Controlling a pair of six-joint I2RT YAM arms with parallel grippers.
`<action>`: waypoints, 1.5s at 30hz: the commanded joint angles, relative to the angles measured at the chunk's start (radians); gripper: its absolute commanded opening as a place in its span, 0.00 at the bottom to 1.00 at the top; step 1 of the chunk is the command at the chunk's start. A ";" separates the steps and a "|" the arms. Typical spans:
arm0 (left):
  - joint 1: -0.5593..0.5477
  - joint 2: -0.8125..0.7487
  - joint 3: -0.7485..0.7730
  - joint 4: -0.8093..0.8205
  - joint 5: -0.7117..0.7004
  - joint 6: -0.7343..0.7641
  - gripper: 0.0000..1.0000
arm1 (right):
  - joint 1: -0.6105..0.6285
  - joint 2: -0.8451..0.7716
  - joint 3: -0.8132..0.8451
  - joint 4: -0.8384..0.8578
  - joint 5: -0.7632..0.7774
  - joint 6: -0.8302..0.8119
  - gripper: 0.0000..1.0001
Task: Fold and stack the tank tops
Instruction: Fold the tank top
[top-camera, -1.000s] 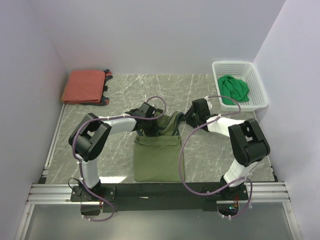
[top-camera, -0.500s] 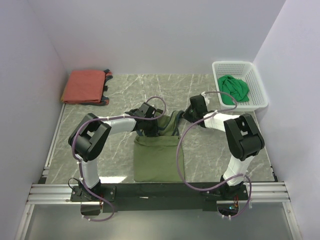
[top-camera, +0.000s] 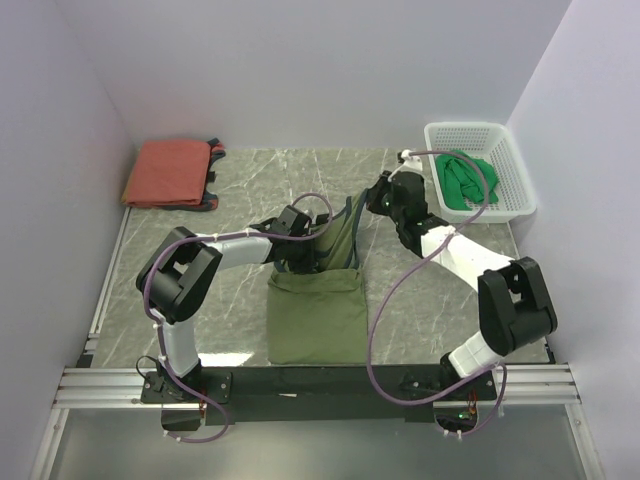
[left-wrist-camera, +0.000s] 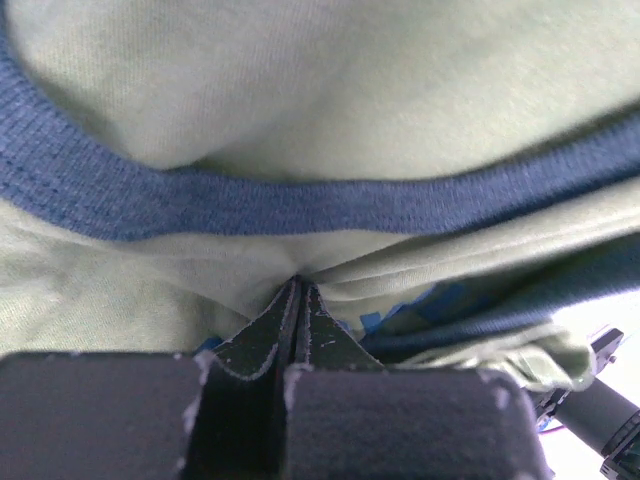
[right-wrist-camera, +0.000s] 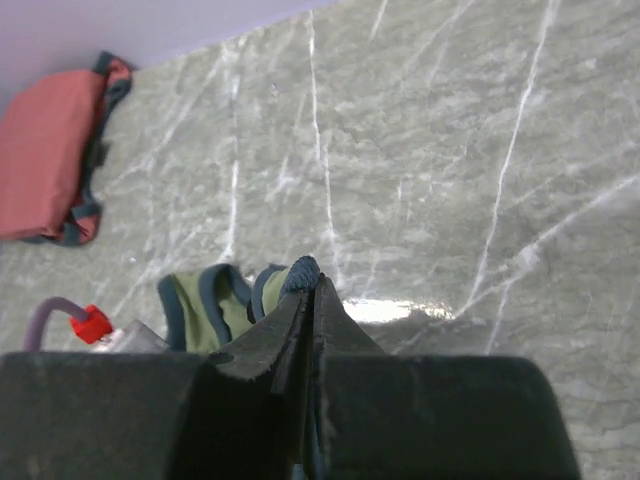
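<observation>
The olive green tank top (top-camera: 315, 312) with navy trim lies half folded at the table's centre, its upper part bunched and raised. My left gripper (top-camera: 310, 247) is shut on that bunched olive cloth (left-wrist-camera: 300, 120), with the navy trim (left-wrist-camera: 300, 205) just beyond its tips (left-wrist-camera: 298, 285). My right gripper (top-camera: 367, 206) is shut on a navy-trimmed strap (right-wrist-camera: 305, 270) of the same top and holds it up, stretched toward the back. The rust-red tank top (top-camera: 170, 172) lies folded at the back left. The bright green tank top (top-camera: 468, 178) sits crumpled in the basket.
A white mesh basket (top-camera: 462, 127) stands at the back right by the wall. Purple cables loop over both arms above the table. The grey marble table (right-wrist-camera: 450, 150) shows bare behind the olive top, and the red top (right-wrist-camera: 50, 150) is at its far left.
My right gripper has shut on the olive top's strap and pulled it up and toward the back. The cloth now stretches taller. The left gripper has stayed put, shut on the cloth.
</observation>
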 joint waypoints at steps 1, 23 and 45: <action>-0.004 0.020 -0.031 -0.113 -0.011 0.043 0.01 | -0.015 0.017 0.043 0.067 0.052 -0.067 0.11; 0.074 -0.029 0.219 -0.179 -0.039 -0.001 0.35 | -0.051 0.158 0.244 -0.577 0.260 0.115 0.58; 0.289 0.075 0.388 -0.286 -0.376 -0.003 0.47 | 0.004 0.279 0.348 -0.602 0.145 0.091 0.59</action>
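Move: The right hand still holds the tank top's right shoulder in the air between its shut fingers, with the basket some 12 cm ahead and 28 cm to its right, about 12 cm lower. For the left hand, down on the bunched chest, that shoulder is about 10 cm ahead, 14 cm right and 16 cm up. The clear table it heads for is 14 cm ahead and 12 cm left; the folded lower part's middle is 14 cm back and 1 cm right. Right hand opens off the shoulder, sinking about 10 cm; left opens, lifts and sweeps forward-left some 20 cm. ##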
